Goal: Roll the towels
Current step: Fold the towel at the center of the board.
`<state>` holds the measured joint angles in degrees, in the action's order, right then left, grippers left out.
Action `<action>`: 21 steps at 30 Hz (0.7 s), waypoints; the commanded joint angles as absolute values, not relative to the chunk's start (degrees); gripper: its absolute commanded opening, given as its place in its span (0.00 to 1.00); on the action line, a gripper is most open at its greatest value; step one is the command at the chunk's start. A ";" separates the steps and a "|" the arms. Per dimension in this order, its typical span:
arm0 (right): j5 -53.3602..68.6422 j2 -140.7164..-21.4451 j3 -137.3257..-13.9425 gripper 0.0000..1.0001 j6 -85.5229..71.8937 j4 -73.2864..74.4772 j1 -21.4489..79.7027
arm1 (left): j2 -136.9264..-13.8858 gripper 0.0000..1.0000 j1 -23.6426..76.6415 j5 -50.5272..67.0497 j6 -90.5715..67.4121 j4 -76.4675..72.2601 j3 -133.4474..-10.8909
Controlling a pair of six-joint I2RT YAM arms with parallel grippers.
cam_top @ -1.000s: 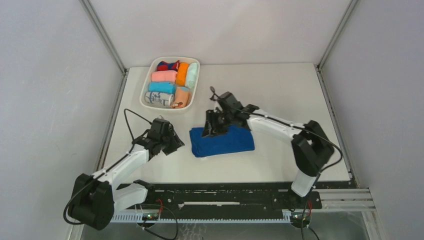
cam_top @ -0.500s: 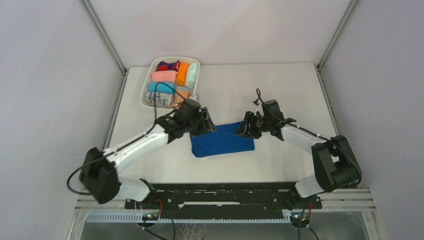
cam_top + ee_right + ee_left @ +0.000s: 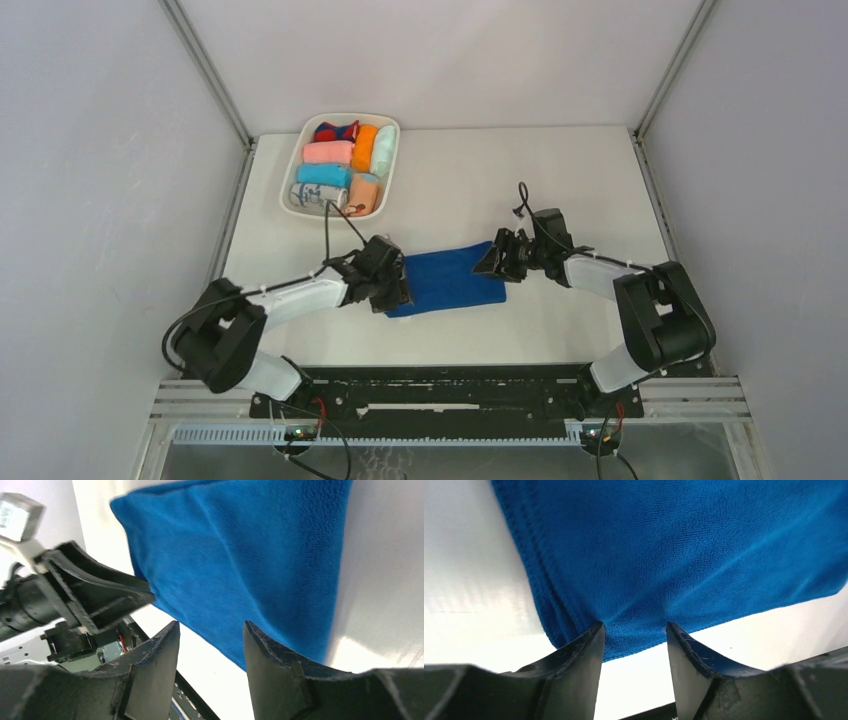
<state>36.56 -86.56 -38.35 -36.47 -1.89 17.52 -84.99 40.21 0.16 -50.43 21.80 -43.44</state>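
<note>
A royal-blue towel [image 3: 447,281] lies folded flat in the middle of the table. My left gripper [image 3: 396,284] is low at its left end. In the left wrist view this gripper [image 3: 634,630] is open, with both fingertips [image 3: 594,635] touching the towel's [image 3: 674,545] near edge and bare table between the fingers. My right gripper [image 3: 492,261] is at the towel's right end. It is open [image 3: 209,627] just above the blue cloth [image 3: 240,555] and holds nothing. A small peach-orange towel [image 3: 365,193] lies rolled in the tray.
A white tray [image 3: 293,168] at the back left holds several rolled cloths in pink, orange, mint, light blue and a white print. Metal frame rails [image 3: 240,200] run along the table's sides. The left gripper [image 3: 95,595] shows in the right wrist view.
The left arm swung from the table's left side over to the towel's left end and dropped low. The right gripper moved from over the towel's far left part to its right end.
</note>
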 commanded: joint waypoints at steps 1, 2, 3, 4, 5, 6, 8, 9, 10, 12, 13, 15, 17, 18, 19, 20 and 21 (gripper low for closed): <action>38.87 -89.08 -35.71 0.50 -37.22 -8.57 16.34 | -78.12 0.54 36.51 -1.64 -52.44 18.53 -34.31; 39.11 -89.54 -35.02 0.50 -37.37 -9.33 16.13 | -76.73 0.54 35.49 -1.44 -52.75 17.77 -32.58; 39.44 -90.12 -34.48 0.50 -37.52 -10.16 15.90 | -75.56 0.54 34.59 -1.04 -52.86 17.11 -31.10; 40.06 -90.81 -33.85 0.50 -37.87 -11.21 15.64 | -74.57 0.54 33.92 -0.90 -52.90 16.79 -29.88; 40.55 -91.40 -33.27 0.50 -38.25 -12.58 15.46 | -73.84 0.54 33.31 -0.66 -53.01 16.45 -28.86; 41.00 -92.16 -32.62 0.50 -38.69 -13.73 15.32 | -73.16 0.54 32.83 -0.32 -53.26 16.06 -27.82; 41.94 -93.80 -31.52 0.50 -39.45 -15.97 14.98 | -71.88 0.54 31.72 0.99 -54.20 14.41 -25.49; 42.35 -94.53 -30.79 0.50 -39.82 -17.11 14.78 | -71.07 0.54 31.12 1.82 -55.00 13.39 -24.15; 42.75 -95.36 -30.11 0.50 -40.01 -18.00 14.58 | -70.13 0.54 30.50 2.63 -55.90 12.25 -22.75; 44.30 -96.19 -28.77 0.49 -40.58 -20.04 13.64 | -66.59 0.54 28.75 3.84 -57.71 11.07 -19.72; 45.22 -96.19 -28.07 0.49 -41.13 -21.27 13.11 | -64.74 0.54 27.28 4.27 -58.31 10.90 -18.30; 46.73 -95.32 -27.28 0.49 -41.76 -22.31 12.28 | -60.10 0.55 24.27 4.68 -58.84 10.96 -16.10; 47.69 -93.13 -27.37 0.50 -42.27 -22.68 11.98 | -55.72 0.56 22.63 4.57 -58.74 11.97 -15.67; 48.31 -92.14 -27.80 0.50 -42.95 -22.98 11.96 | -54.03 0.57 22.43 4.53 -58.48 12.59 -16.21; 48.95 -91.34 -28.30 0.50 -43.55 -23.20 12.01 | -52.65 0.58 22.35 4.67 -58.10 13.09 -17.21; 49.43 -90.60 -28.98 0.50 -44.20 -23.44 12.04 | -51.66 0.60 22.38 5.11 -57.44 13.25 -18.28; 49.74 -89.88 -29.67 0.51 -44.86 -23.87 12.12 | -50.86 0.61 22.41 5.70 -57.15 13.39 -19.58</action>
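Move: The blue folded towel's middle lies about 8 cm right and 3 cm ahead of the left hand, 1 cm below; from the right hand it is roughly 8 cm left, 1 cm back and 5 cm below. From the left hand, the white basket stands some 27 cm ahead and 14 cm left, and the peach roll in it about 22 cm ahead and 10 cm left, both slightly higher. Left fingertips sweep about 8 cm left over the towel's end; right fingers sink some 3 cm onto its right end. ##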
